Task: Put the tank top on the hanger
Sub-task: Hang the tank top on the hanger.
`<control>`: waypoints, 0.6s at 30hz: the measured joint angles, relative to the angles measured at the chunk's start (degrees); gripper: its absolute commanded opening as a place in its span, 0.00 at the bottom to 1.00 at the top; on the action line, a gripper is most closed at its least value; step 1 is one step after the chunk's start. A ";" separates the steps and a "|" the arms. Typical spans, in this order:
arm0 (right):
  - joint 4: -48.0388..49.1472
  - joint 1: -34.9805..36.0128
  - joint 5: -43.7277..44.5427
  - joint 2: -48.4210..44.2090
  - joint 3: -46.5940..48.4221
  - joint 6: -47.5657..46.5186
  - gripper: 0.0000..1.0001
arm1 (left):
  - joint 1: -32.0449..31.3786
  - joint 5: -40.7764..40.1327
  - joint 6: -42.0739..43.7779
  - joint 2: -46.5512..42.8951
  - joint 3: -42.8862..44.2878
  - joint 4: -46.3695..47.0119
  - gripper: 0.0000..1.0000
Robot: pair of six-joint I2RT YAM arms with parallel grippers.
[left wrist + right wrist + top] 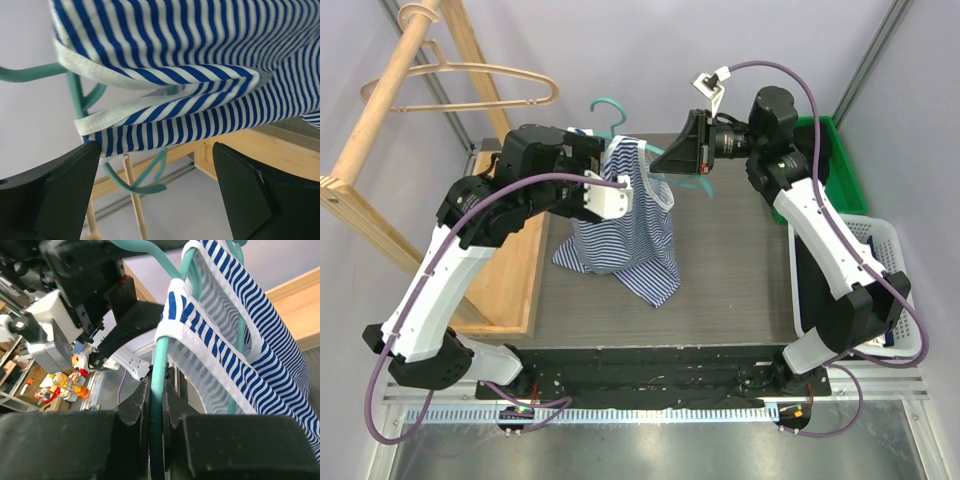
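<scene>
The striped tank top hangs from the teal hanger above the table, its hem resting on the tabletop. My right gripper is shut on the hanger's thin bar, with the tank top's white-trimmed strap draped over the arm just above the jaws. My left gripper sits against the top's left side, open. In the left wrist view its fingers stand wide apart below the fabric, with the end of the hanger's arm showing between them and nothing held.
A wooden rack with a tan hanger stands at the back left, its base along the table's left side. A green bin and a white basket sit at the right.
</scene>
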 measured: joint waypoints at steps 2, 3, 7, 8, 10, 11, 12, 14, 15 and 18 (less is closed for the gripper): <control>-0.07 -0.07 0.02 -0.81 0.09 -0.09 0.01 | 0.00 2.62 -0.44 0.04 0.79 -3.67 1.00; -0.02 -0.07 -0.07 -1.14 0.11 -0.17 0.01 | 0.00 3.93 -0.72 0.04 1.31 -5.31 1.00; 0.28 -0.52 -0.02 -2.25 0.44 -0.22 0.01 | 0.00 7.69 -3.37 0.00 2.97 -8.31 1.00; 0.35 -0.70 0.00 -2.49 0.44 -0.24 0.01 | 0.17 8.72 -4.61 -0.11 3.19 -8.22 1.00; 0.35 -0.98 0.17 -2.71 0.52 -0.26 0.01 | 0.50 10.75 -7.06 -0.42 3.39 -8.00 1.00; 0.35 -1.09 0.26 -2.71 0.63 -0.31 0.01 | 0.61 11.54 -8.04 -0.63 3.39 -7.89 1.00; 0.33 -1.22 0.55 -2.71 0.72 -0.33 0.01 | 0.76 12.61 -9.20 -0.94 3.39 -7.78 1.00; 0.24 -1.40 1.05 -2.71 0.72 -0.39 0.01 | 0.92 14.38 -10.80 -1.60 3.39 -7.52 1.00; 0.17 -1.44 1.31 -2.71 0.74 -0.39 0.01 | 0.98 15.15 -11.47 -1.90 3.48 -7.43 1.00; -0.07 -1.51 1.99 -2.71 0.74 -0.39 0.01 | 1.07 17.16 -12.85 -2.05 4.59 -7.32 1.00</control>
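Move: The tank top's left strap, already over the hanger, lies about 3 cm ahead of the open left hand, level sideways and some 3 cm higher; the right strap is 7 cm right, level in reach and 2 cm higher, the hook roughly 7 cm ahead, 4 cm right and 4 cm up. From the right hand, gripping the hanger's right end, the left strap lies about 11 cm left, 4 cm ahead and 3 cm up, the right strap 4 cm left, 1 cm ahead and 2 cm up. The wide-open left hand backs off about 5 cm from the left strap; the right lifts its held hanger slightly. ##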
